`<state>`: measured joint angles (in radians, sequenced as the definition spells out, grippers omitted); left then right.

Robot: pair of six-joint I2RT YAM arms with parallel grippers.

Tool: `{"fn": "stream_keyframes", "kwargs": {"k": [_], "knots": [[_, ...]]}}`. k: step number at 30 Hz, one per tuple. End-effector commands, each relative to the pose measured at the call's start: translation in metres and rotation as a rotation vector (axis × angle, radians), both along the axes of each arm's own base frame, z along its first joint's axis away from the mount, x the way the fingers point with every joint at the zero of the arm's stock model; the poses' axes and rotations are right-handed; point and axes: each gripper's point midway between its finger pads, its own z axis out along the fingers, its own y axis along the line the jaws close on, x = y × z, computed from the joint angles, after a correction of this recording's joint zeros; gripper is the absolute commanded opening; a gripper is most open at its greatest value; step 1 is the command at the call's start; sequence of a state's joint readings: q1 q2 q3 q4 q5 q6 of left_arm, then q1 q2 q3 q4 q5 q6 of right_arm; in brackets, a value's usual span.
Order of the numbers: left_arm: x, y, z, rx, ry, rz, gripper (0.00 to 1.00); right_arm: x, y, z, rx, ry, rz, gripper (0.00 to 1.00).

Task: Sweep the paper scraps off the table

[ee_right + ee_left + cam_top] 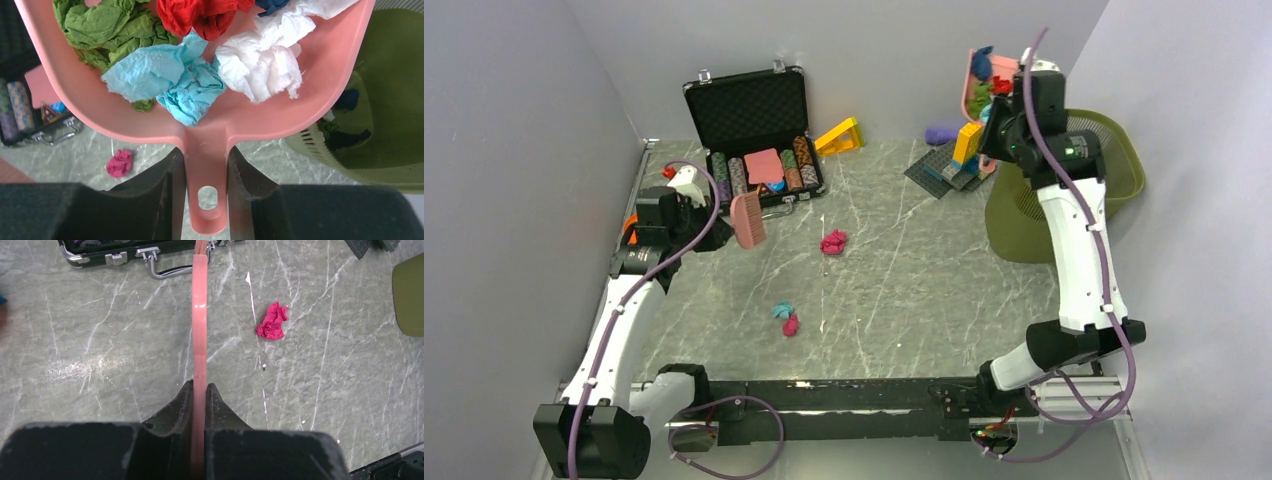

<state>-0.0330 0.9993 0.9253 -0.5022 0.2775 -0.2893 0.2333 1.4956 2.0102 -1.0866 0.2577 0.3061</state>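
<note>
My right gripper (205, 165) is shut on the handle of a pink dustpan (310, 95), held high at the back right (977, 85) beside the olive basket (1124, 165). The pan holds green (105, 30), teal (175, 75), red (200, 15) and white (260, 60) paper scraps. My left gripper (199, 390) is shut on a pink brush (199, 315), held above the table's left side (747, 220). A magenta scrap (833, 241) lies mid-table, also seen from the left wrist (272, 321) and the right wrist (120, 163). A teal scrap (780, 310) and a magenta scrap (791, 325) lie nearer the front.
An open black case (754, 125) of poker chips stands at the back left. A yellow block (839, 136), a dark baseplate with blocks (946, 170) and a purple thing (942, 132) lie at the back. The basket (395, 150) holds more scraps.
</note>
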Motion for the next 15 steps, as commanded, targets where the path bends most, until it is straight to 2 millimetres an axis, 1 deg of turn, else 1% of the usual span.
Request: {"fn": "stream_keyframes", "kwargs": {"k": [1,3,5,8,9,11,12,14,15], "knots": [[0.008,-0.006,0.023,-0.013,-0.102,-0.048,0.0,0.01,-0.024,0.022,0.137,-0.051,-0.014,0.0],[0.006,-0.008,0.022,-0.017,-0.102,-0.053,0.0,0.015,-0.033,0.024,0.228,-0.071,-0.014,0.0],[0.005,-0.008,0.021,-0.019,-0.102,-0.057,0.0,0.021,-0.052,0.027,0.325,-0.1,-0.034,0.0],[0.003,-0.009,0.019,-0.019,-0.098,-0.062,0.0,0.026,-0.075,0.027,0.527,-0.126,-0.031,0.0],[0.003,-0.01,0.019,-0.022,-0.095,-0.064,0.0,0.028,-0.081,0.031,0.58,-0.151,-0.038,0.0],[0.004,-0.011,0.019,-0.025,-0.094,-0.069,0.0,0.031,-0.081,0.038,0.705,-0.194,-0.002,0.0],[0.003,-0.011,0.019,-0.027,-0.093,-0.071,0.0,0.031,-0.077,0.032,0.792,-0.189,0.027,0.0],[0.003,-0.012,0.018,-0.03,-0.09,-0.074,0.0,0.028,-0.073,0.039,0.924,-0.252,0.078,0.0],[0.003,-0.012,0.018,-0.031,-0.091,-0.077,0.0,0.026,-0.071,0.038,0.997,-0.278,0.088,0.0]]}}
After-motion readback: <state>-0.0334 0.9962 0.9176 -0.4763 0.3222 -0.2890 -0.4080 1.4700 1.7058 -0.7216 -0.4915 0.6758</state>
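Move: The right hand holds the loaded dustpan. The green bin's middle lies about 19 cm to this hand's right and roughly 2 cm ahead, some 24 cm below, its rim closer beneath. The building-block model stands about 15 cm ahead, straight in line, and the purple dumbbell some 22 cm ahead and 4 cm right, both about 35 cm down. From the left hand the bin is roughly 70 cm right, 8 cm ahead and 6 cm below. Rightward, some 11 cm and a few centimetres forward, the right hand carries the dustpan over the bin's rim, sinking about 2 cm at the end. As it travels the wrist rolls some 40 degrees, faster towards the end, left side up and right side down, tipping the pan towards the bin. The fingers keep their grip on the pan's handle. ##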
